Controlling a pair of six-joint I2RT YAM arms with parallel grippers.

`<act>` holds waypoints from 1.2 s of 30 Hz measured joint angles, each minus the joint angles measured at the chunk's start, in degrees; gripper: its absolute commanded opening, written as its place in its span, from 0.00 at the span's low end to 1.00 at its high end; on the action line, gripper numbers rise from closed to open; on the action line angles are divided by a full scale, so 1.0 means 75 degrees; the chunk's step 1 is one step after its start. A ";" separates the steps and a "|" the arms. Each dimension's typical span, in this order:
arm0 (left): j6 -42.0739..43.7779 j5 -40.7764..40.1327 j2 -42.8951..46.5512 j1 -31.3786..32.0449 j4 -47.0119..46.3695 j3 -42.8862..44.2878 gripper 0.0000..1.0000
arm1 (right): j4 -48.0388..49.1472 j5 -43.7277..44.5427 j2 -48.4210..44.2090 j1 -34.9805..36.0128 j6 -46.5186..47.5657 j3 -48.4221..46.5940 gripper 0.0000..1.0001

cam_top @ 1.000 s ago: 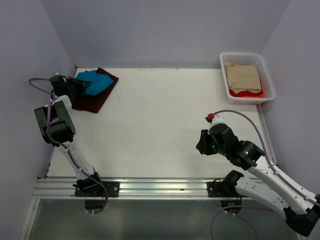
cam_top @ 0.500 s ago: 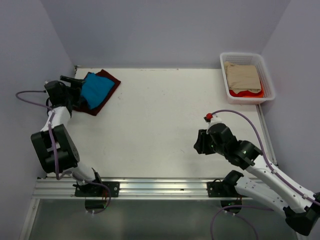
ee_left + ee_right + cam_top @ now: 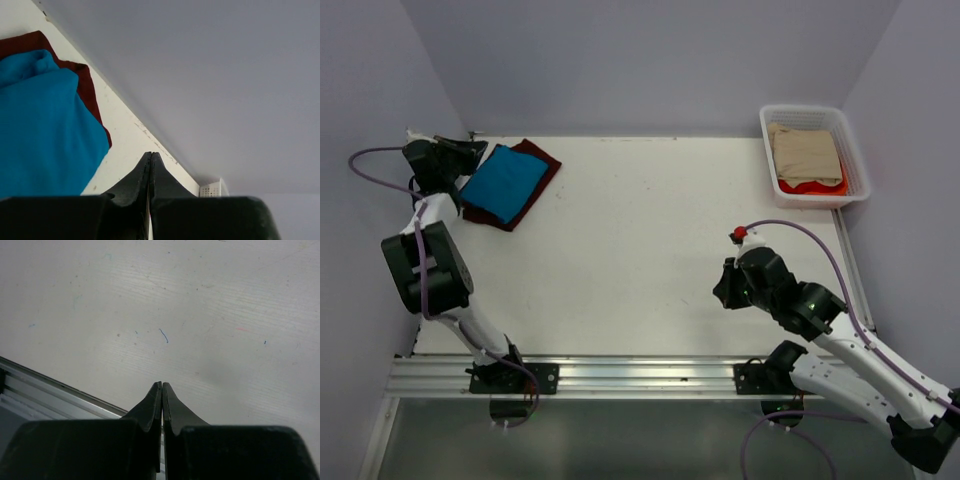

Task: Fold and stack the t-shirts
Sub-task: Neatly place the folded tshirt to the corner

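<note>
A folded teal-blue t-shirt [image 3: 505, 183] lies flat on a folded dark maroon t-shirt [image 3: 538, 161] at the table's far left corner. My left gripper [image 3: 468, 151] is shut and empty just left of the stack, by the wall, not touching the cloth. In the left wrist view its fingertips [image 3: 151, 156] meet, with the teal shirt [image 3: 45, 135] and the maroon edge [image 3: 88, 86] off to the left. My right gripper [image 3: 726, 290] hovers low over bare table at the near right, shut on nothing [image 3: 161, 385].
A white basket [image 3: 767, 150] at the far right holds a tan cloth [image 3: 805, 150] over a red one [image 3: 812, 186]. Walls close off the left, back and right. A metal rail [image 3: 620, 375] runs along the near edge.
The left gripper let go of the teal shirt and pulled back toward the left wall, then shut. The teal shirt now lies spread flat on the maroon one. The right arm barely moved.
</note>
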State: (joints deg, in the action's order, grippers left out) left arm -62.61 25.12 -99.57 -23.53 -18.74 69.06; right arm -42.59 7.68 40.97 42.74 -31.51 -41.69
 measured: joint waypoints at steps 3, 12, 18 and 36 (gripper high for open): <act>-0.0015 0.0431 -0.1445 0.0017 -0.0117 0.0804 0.00 | 0.0000 0.0006 0.0009 0.0000 0.0000 0.0000 0.00; -0.0090 0.0842 -0.3926 0.0038 0.0443 0.1177 0.00 | -0.0108 0.0044 -0.0032 0.0000 -0.0061 -0.0009 0.00; -0.0064 0.1017 -0.3893 0.0041 0.0466 0.1256 0.00 | -0.0216 0.0050 -0.0248 0.0000 -0.0079 -0.0012 0.00; 0.1693 0.1451 -0.2483 0.1099 0.0428 0.2652 0.00 | -0.0032 -0.0137 0.0152 0.0000 -0.0079 -0.0044 0.00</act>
State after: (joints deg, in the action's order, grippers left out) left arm -49.91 36.01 -118.19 -15.29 -15.53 88.95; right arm -42.83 6.66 42.11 42.74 -32.10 -42.02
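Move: The folded blue t-shirt is almost straight below my left hand, its middle about 21 cm down, some 3 cm farther out and level sideways. The dark red t-shirt lies under the blue one, its middle about 3 cm to my left hand's right, 2 cm ahead and 22 cm down. From my idle right hand the blue t-shirt is roughly 38 cm ahead, 65 cm left and 13 cm below. With my fingers kept shut, I drive my left hand quickly down about 20 cm and slightly forward to the level of the blue t-shirt, tipping the fingers down some 20 degrees. I stay low for a moment, rise again almost as far, leveling the wrist, then swing right and forward over the shirts' far right part, turning clockwise, and start down again. ##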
